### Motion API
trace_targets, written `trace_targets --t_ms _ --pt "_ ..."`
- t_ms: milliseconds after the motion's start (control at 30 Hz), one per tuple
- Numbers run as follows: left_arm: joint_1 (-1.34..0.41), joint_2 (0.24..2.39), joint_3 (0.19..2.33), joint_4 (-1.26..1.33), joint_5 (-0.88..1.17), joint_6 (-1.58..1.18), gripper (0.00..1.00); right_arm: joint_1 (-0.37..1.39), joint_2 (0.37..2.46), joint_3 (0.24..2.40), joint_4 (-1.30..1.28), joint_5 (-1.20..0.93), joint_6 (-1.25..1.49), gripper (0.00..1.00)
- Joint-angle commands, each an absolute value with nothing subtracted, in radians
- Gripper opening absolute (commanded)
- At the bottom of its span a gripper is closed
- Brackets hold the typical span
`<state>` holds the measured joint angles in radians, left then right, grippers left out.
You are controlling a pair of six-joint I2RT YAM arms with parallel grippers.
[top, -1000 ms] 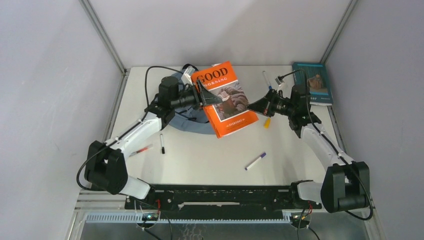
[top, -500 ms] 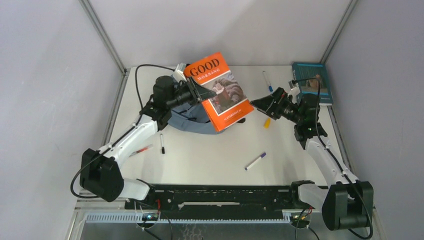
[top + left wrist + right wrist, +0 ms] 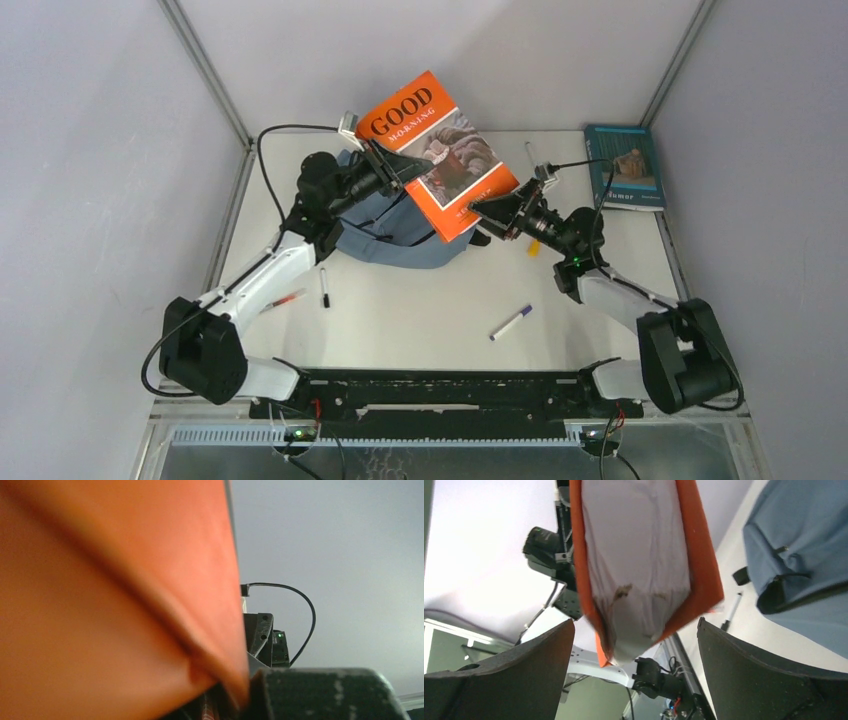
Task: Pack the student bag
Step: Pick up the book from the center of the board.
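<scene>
An orange "GOOD MORNING" book (image 3: pixel 435 150) hangs tilted in the air above the grey-blue student bag (image 3: pixel 400 235), which lies on the table at the back centre. My left gripper (image 3: pixel 395 175) is shut on the book's left edge; in the left wrist view the orange cover (image 3: pixel 110 605) fills most of the frame beside one black finger (image 3: pixel 320 695). My right gripper (image 3: pixel 480 212) stands open at the book's lower right corner. In the right wrist view the book's white page block (image 3: pixel 639 565) hangs ahead of the wide-apart fingers (image 3: pixel 514 675), and the bag (image 3: pixel 804 545) is at the right.
A teal book (image 3: pixel 624 165) lies at the back right. Loose on the table are a purple marker (image 3: pixel 511 322), a black pen (image 3: pixel 324 287), a red pen (image 3: pixel 282 300), a small yellow piece (image 3: pixel 534 246) and a blue marker (image 3: pixel 531 155). Walls close in on three sides.
My left gripper closed on the book and raised it up and back off the bag. My right gripper opened, drew away to the right, then came back under the book's lower corner.
</scene>
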<state>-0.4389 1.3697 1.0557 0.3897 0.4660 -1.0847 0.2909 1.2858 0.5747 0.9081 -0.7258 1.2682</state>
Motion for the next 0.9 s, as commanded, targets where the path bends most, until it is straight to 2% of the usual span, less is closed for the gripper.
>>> trace_targets --t_ms 0,67,267,467,600,633,733,800,867 --pt "-0.442 1.365 1.025 0.495 0.46 -1.111 0.18 0.319 1.396 0.595 1.317 -0.695 1.46 0.99" --pt "-0.442 1.372 1.019 0.498 0.458 -1.12 0.19 0.329 1.456 0.617 1.399 -0.687 1.518 0.93" --pt "-0.47 1.348 1.013 0.373 0.339 -1.046 0.26 0.358 1.51 0.635 1.407 -0.622 1.556 0.48" --pt "-0.488 1.356 1.014 0.303 0.308 -1.019 0.38 0.33 1.488 0.635 1.374 -0.591 1.555 0.24" --pt "-0.489 1.345 1.014 0.214 0.262 -0.957 0.66 0.266 1.461 0.635 1.318 -0.633 1.55 0.1" --pt "-0.489 1.34 1.017 0.189 0.25 -0.923 0.69 0.241 1.447 0.634 1.274 -0.652 1.536 0.05" --pt "-0.489 1.319 1.041 0.054 0.156 -0.801 0.73 0.162 1.339 0.625 1.05 -0.688 1.418 0.0" --pt "-0.492 1.312 1.047 -0.031 0.087 -0.712 0.74 0.105 1.228 0.627 0.81 -0.672 1.277 0.0" --pt "-0.492 1.33 1.057 -0.076 0.06 -0.641 0.76 0.048 1.108 0.665 0.416 -0.605 1.099 0.0"
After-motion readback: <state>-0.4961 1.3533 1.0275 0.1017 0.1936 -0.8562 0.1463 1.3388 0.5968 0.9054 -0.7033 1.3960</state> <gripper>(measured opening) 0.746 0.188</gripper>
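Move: The orange book, already held aloft by the left hand at one long side, has its middle about 3 cm to that hand's right and 1 cm ahead, nearly level. From the open right hand, just off the book's near end, that middle is roughly 8 cm ahead, 7 cm left and 4 cm up. The backpack lies some 14 cm ahead, 12 cm left and 24 cm below the right hand; the yellow cap is about 9 cm ahead, 14 cm right and 27 cm below. The right fingers close on the near end of the orange book and pinch it, the hand first easing about 3 cm forward and left over it, its wrist rolling some 10 degrees. The left fingers then open and let go as that hand sinks about 8 cm and rolls its left side up, while the right hand swings some 6 cm back to the right and a little forward with the book. ##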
